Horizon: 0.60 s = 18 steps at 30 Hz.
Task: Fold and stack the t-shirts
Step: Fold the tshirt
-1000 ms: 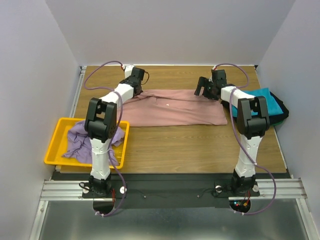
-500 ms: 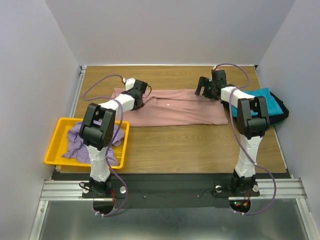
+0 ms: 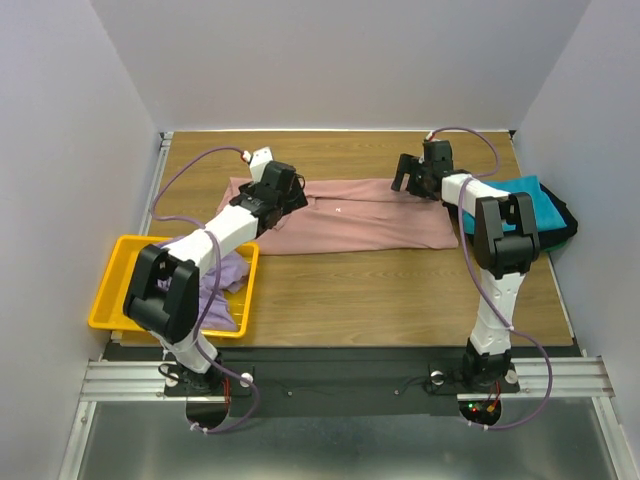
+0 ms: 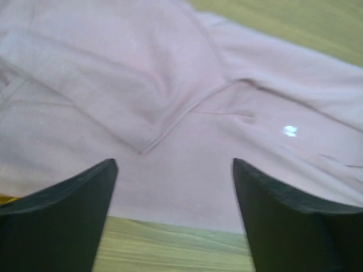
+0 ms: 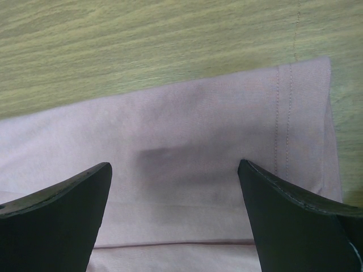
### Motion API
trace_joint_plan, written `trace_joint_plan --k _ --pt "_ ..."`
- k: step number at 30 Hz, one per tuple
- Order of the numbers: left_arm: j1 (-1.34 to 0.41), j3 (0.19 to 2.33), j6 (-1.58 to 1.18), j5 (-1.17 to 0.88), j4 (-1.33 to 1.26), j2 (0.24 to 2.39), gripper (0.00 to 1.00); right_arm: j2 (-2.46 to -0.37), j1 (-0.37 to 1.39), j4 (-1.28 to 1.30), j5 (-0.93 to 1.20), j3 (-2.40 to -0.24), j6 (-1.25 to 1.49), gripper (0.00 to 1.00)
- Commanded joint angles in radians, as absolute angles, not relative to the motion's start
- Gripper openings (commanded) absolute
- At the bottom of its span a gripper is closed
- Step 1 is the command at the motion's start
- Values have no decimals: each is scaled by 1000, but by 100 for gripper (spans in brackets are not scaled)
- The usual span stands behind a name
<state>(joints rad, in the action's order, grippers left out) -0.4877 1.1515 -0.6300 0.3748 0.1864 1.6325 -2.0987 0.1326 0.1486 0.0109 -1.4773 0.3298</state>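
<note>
The dusty pink t-shirt (image 3: pixel 370 225) lies spread flat across the far half of the table. My left gripper (image 3: pixel 290 195) hovers over its left end, open with nothing between the fingers. In the left wrist view the pink cloth (image 4: pixel 170 85) shows a folded flap and the small print, with the gripper (image 4: pixel 173 170) above its near edge. My right gripper (image 3: pixel 402 178) stands open over the shirt's far right corner. The right wrist view shows the hemmed pink corner (image 5: pixel 198 130) under the open gripper (image 5: pixel 174 167). A lavender t-shirt (image 3: pixel 228 272) lies crumpled in the bin. Teal (image 3: pixel 525 195) and black (image 3: pixel 562 225) t-shirts lie at the right edge.
The yellow plastic bin (image 3: pixel 105 300) sits at the near left, partly under my left arm. Bare wood table (image 3: pixel 380 290) runs in front of the pink shirt. Grey walls close in the table on the left, back and right.
My left gripper has opened and let go of the pink shirt's left end. The left arm has lifted and moved toward the near side. The right arm has not moved.
</note>
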Motion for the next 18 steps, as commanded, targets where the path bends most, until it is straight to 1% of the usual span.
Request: trace_joint_plan --k 1,6,13,18 --pt "-483 1193 -583 371 77 1626 98 -2072 133 167 -6 -1476 304 100" --pt "-427 1353 -577 319 86 1826 98 -2082 133 167 60 -1544 284 100" --pt "-362 1410 -635 239 43 2003 98 -2141 133 169 101 -1634 262 100" --pt "-341 1523 -635 173 63 2126 99 -2209 133 176 72 -1660 278 100"
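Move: For the left hand the mark is the fold in the pink t-shirt's far edge, roughly 13 cm ahead, 2 cm right and 11 cm below; the shirt's near edge lies almost under the hand, and the yellow bin's middle about 11 cm back, 26 cm left, 9 cm below. The right hand hovers low over the cloth, its stretch of far edge some 5 cm ahead and 3 cm below, with the turquoise shirt about 24 cm right and 3 cm back, about level in height. Forward in a low arc, the left hand first lifts slightly, then sinks towards the fold at the pink t-shirt's far edge, some 10 cm out and 7 cm lower overall, fingers staying wide open. The right hand waits, then rises about 3 cm off the cloth while easing as far forward towards the far edge, drifting slightly left, also open. ##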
